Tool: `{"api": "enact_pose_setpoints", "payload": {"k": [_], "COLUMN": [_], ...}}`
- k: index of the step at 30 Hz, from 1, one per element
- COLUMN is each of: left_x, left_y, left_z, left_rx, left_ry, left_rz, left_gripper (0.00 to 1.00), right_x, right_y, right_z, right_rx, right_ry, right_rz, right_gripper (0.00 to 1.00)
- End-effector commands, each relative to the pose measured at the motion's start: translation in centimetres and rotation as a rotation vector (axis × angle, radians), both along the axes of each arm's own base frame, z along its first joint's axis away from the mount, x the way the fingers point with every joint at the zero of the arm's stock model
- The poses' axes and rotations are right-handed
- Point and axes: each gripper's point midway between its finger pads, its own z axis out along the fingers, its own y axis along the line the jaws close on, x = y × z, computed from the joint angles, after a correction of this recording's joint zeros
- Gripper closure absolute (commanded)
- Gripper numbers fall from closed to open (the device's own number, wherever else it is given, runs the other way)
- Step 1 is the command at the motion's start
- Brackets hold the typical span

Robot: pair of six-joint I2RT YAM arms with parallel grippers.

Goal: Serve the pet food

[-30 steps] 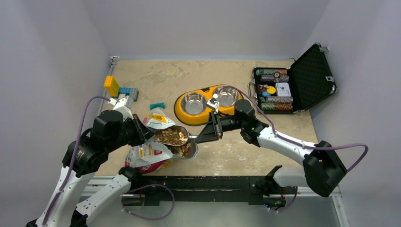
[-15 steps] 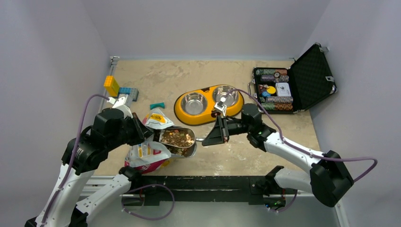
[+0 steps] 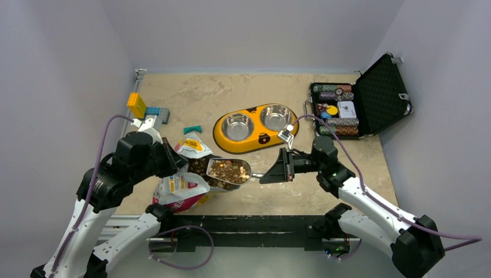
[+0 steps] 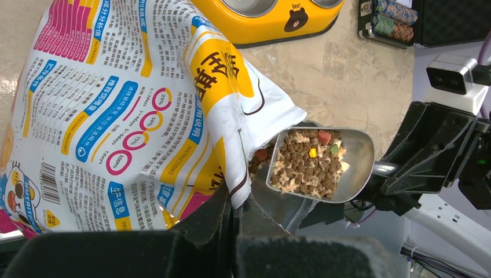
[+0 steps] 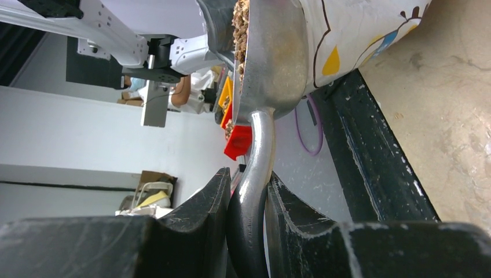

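The pet food bag, white with yellow and pink print, lies at the table's near left with its mouth facing right. My left gripper is shut on the mouth's edge of the bag. A metal scoop heaped with brown pet food hovers level, just outside the bag's mouth. My right gripper is shut on the scoop's handle, to the right of the scoop's bowl. The yellow double bowl with two steel dishes stands behind the scoop.
An open black case of poker chips sits at the back right. Yellow and blue blocks and a teal piece lie at the back left. A black rail runs along the near edge.
My right arm has drawn the filled scoop to the right, out of the bag's mouth. The left gripper has kept its hold on the bag.
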Motion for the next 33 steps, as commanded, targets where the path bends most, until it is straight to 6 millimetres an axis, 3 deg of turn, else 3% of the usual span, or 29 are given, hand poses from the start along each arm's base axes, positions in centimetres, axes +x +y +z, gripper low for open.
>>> {"api": "enact_pose_setpoints", "payload": {"k": [1,11,22,25,33], "left_x": [1.4,0.9,0.9,0.8,-0.3], "left_y": [0.3,1.2,1.5,1.3,0.5], "left_z": [2.3,1.0,0.1,0.2,-0.1], "left_rx": [-0.018,0.032,0.072,0.073,0.015], "left_ry": [-0.081,-0.039,-0.007,-0.007,0.016], "left_rz": [0.049,0.074,0.073,0.055,0.016], "left_gripper": [1.0,1.0,1.0,1.0,1.0], "right_x": [-0.6,-1.0,0.3,1.7,8.5], "right_y": [-0.8,-2.1,-3.0,-3.2,-3.9], "right_z": [0.6,3.1,9.7,11.1,11.4], "right_rx": [0.011,0.023,0.063,0.063,0.033], "right_ry": [-0.042,-0.063,-0.127,-0.137,-0.123], "right_rz": [-0.007,-0.07,-0.142,-0.189,-0.365], "right_gripper": [1.0,1.0,1.0,1.0,1.0]}}
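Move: The right hand holds the loaded scoop, pointing left. The left bowl lies about 25 cm ahead of this hand, 12 cm to its left and 19 cm below; the right bowl is some 28 cm ahead, 3 cm right, equally low. The bag mouth is about 19 cm left and 3 cm ahead, 7 cm lower. From the left hand, the left bowl is roughly 22 cm ahead, 18 cm right and 23 cm down. Easing back-right, the right hand raises the loaded scoop about 9 cm away from the bag, then swings forward. ##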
